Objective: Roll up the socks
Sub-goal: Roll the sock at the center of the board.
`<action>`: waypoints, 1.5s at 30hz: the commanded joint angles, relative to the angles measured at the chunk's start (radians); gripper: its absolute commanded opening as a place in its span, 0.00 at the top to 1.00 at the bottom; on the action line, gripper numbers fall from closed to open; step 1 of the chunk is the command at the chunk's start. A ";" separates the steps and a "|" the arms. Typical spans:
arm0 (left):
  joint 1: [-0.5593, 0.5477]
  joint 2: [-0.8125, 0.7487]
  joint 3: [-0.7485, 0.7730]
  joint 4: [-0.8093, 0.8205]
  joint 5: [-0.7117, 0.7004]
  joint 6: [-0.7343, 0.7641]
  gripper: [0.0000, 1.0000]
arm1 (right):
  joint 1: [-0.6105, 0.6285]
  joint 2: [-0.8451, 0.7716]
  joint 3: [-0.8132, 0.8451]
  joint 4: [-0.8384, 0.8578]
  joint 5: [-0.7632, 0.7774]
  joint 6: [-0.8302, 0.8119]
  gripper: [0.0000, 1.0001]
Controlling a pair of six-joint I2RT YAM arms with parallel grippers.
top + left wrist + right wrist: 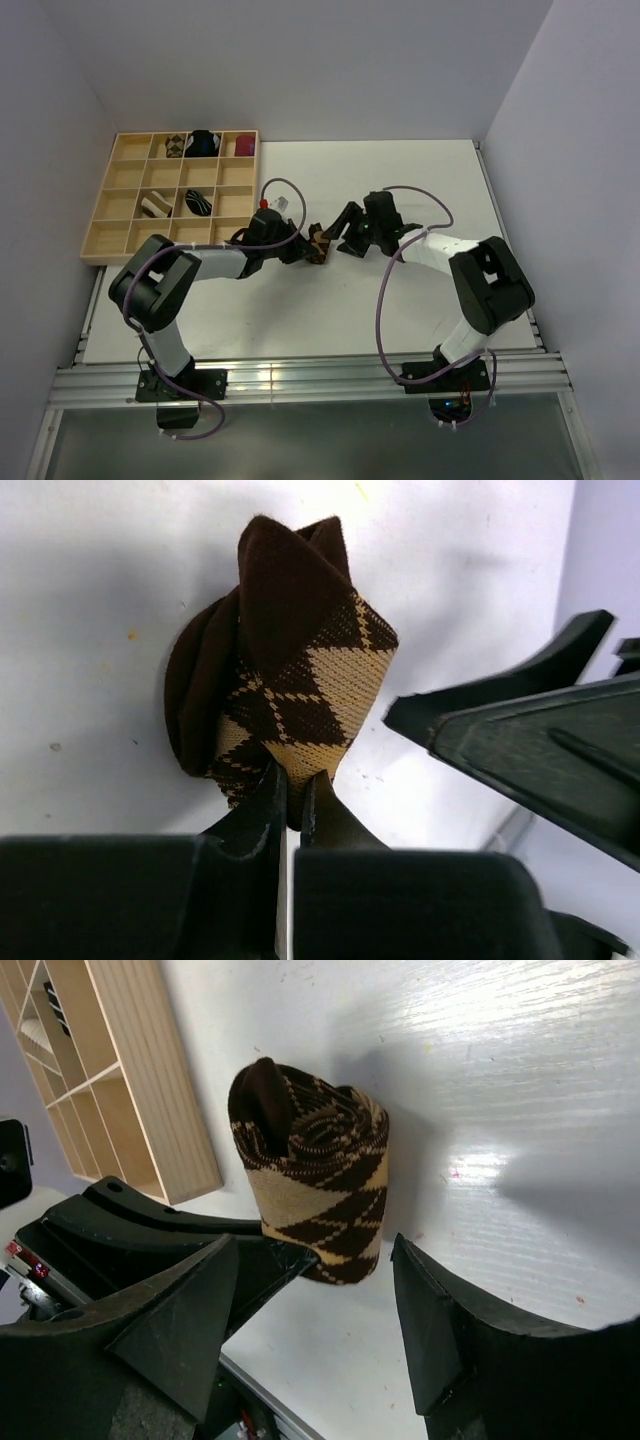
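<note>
A rolled brown-and-tan argyle sock (319, 243) stands on the white table between the two arms. My left gripper (295, 775) is shut on the lower edge of this sock (300, 660), pinching the fabric. My right gripper (315, 1260) is open, its fingers spread on either side just short of the sock (320, 1160) and not touching it. In the wooden tray, a brown-and-cream striped sock (155, 205) and a black sock with thin white stripes (198, 203) each sit rolled in a compartment.
The wooden compartment tray (110, 236) lies at the back left, close to the left arm. Its top row holds another argyle roll (175, 146), a black-and-blue bundle (205, 143) and a maroon bundle (245, 146). Grey walls enclose the table.
</note>
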 commanded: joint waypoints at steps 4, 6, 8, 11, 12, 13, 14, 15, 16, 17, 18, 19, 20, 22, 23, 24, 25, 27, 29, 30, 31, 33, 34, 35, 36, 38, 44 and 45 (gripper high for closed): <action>0.034 0.029 -0.030 0.027 0.169 -0.108 1.00 | 0.004 0.067 -0.007 0.160 -0.048 0.009 0.28; 0.043 0.035 -0.035 0.027 0.177 -0.122 1.00 | 0.009 0.085 -0.002 0.174 -0.062 0.013 0.28; 0.054 0.038 -0.040 0.021 0.182 -0.129 1.00 | 0.012 0.107 -0.002 0.191 -0.065 0.016 0.28; 0.071 0.042 -0.055 0.029 0.197 -0.149 1.00 | 0.013 0.131 -0.008 0.206 -0.068 0.018 0.28; 0.079 0.044 -0.058 0.041 0.203 -0.162 1.00 | 0.015 0.138 -0.010 0.212 -0.071 0.018 0.28; 0.083 0.047 -0.067 0.047 0.209 -0.169 1.00 | 0.015 0.148 -0.017 0.223 -0.077 0.021 0.28; 0.086 0.052 -0.072 0.055 0.215 -0.177 1.00 | 0.015 0.154 -0.024 0.234 -0.083 0.023 0.28; 0.091 0.053 -0.078 0.070 0.231 -0.197 1.00 | 0.015 0.159 -0.027 0.246 -0.088 0.023 0.28; 0.098 0.058 -0.090 0.095 0.240 -0.206 1.00 | 0.015 0.170 -0.033 0.263 -0.100 0.024 0.28; 0.102 0.062 -0.096 0.107 0.251 -0.215 1.00 | 0.015 0.176 -0.033 0.272 -0.109 0.023 0.28; 0.106 0.067 -0.101 0.116 0.264 -0.232 1.00 | 0.015 0.188 -0.036 0.292 -0.119 0.024 0.28; 0.105 0.069 -0.107 0.132 0.272 -0.237 1.00 | 0.013 0.193 -0.037 0.301 -0.125 0.024 0.28; 0.108 0.072 -0.110 0.136 0.277 -0.241 0.99 | 0.013 0.197 -0.039 0.310 -0.131 0.026 0.28; 0.106 0.073 -0.110 0.129 0.278 -0.248 1.00 | 0.013 0.207 -0.045 0.341 -0.136 0.021 0.28; 0.106 0.073 -0.109 0.113 0.280 -0.246 1.00 | 0.015 0.211 -0.045 0.349 -0.146 0.018 0.28; 0.108 0.073 -0.106 0.106 0.280 -0.242 0.99 | 0.015 0.216 -0.042 0.352 -0.151 0.016 0.28; 0.108 0.075 -0.106 0.101 0.281 -0.241 0.99 | 0.015 0.225 -0.044 0.373 -0.157 0.015 0.28; 0.114 0.076 -0.109 0.106 0.292 -0.255 0.99 | 0.015 0.237 -0.044 0.390 -0.168 0.015 0.28; 0.115 0.081 -0.122 0.122 0.307 -0.271 1.00 | 0.015 0.246 -0.041 0.412 -0.180 0.012 0.28; 0.117 0.081 -0.130 0.139 0.310 -0.280 1.00 | 0.013 0.254 -0.042 0.419 -0.188 0.012 0.28; 0.118 0.082 -0.132 0.139 0.317 -0.281 1.00 | 0.015 0.257 -0.042 0.436 -0.194 0.010 0.28; 0.120 0.085 -0.133 0.132 0.326 -0.281 1.00 | 0.015 0.265 -0.047 0.479 -0.212 0.010 0.29; 0.119 0.087 -0.135 0.133 0.329 -0.280 1.00 | 0.015 0.266 -0.051 0.487 -0.214 0.010 0.30; 0.119 0.089 -0.136 0.133 0.333 -0.278 1.00 | 0.015 0.270 -0.050 0.488 -0.217 0.009 0.31; 0.119 0.090 -0.136 0.130 0.337 -0.278 0.99 | 0.015 0.276 -0.050 0.497 -0.220 0.004 0.32; 0.119 0.095 -0.136 0.126 0.344 -0.277 1.00 | 0.013 0.283 -0.042 0.498 -0.232 0.001 0.36; 0.119 0.102 -0.130 0.097 0.357 -0.257 1.00 | 0.015 0.283 -0.037 0.499 -0.252 -0.025 0.64; 0.119 0.096 -0.130 0.081 0.337 -0.249 0.99 | 0.013 0.277 -0.040 0.484 -0.248 -0.040 0.73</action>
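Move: The left hand already pinches the partly rolled argyle sock by its near end; the sock's middle lies about 2 cm ahead and 3 cm to its right, at its height. From the open right hand the sock's middle is some 5 cm to the left, level fore and aft, and 3 cm lower. The wooden tray's middle stands roughly 30 cm left and 14 cm ahead of the left hand, a little below it. Right hand sinks and goes left, about 4 cm each, closing on the sock the left, still pinching, draws back. ##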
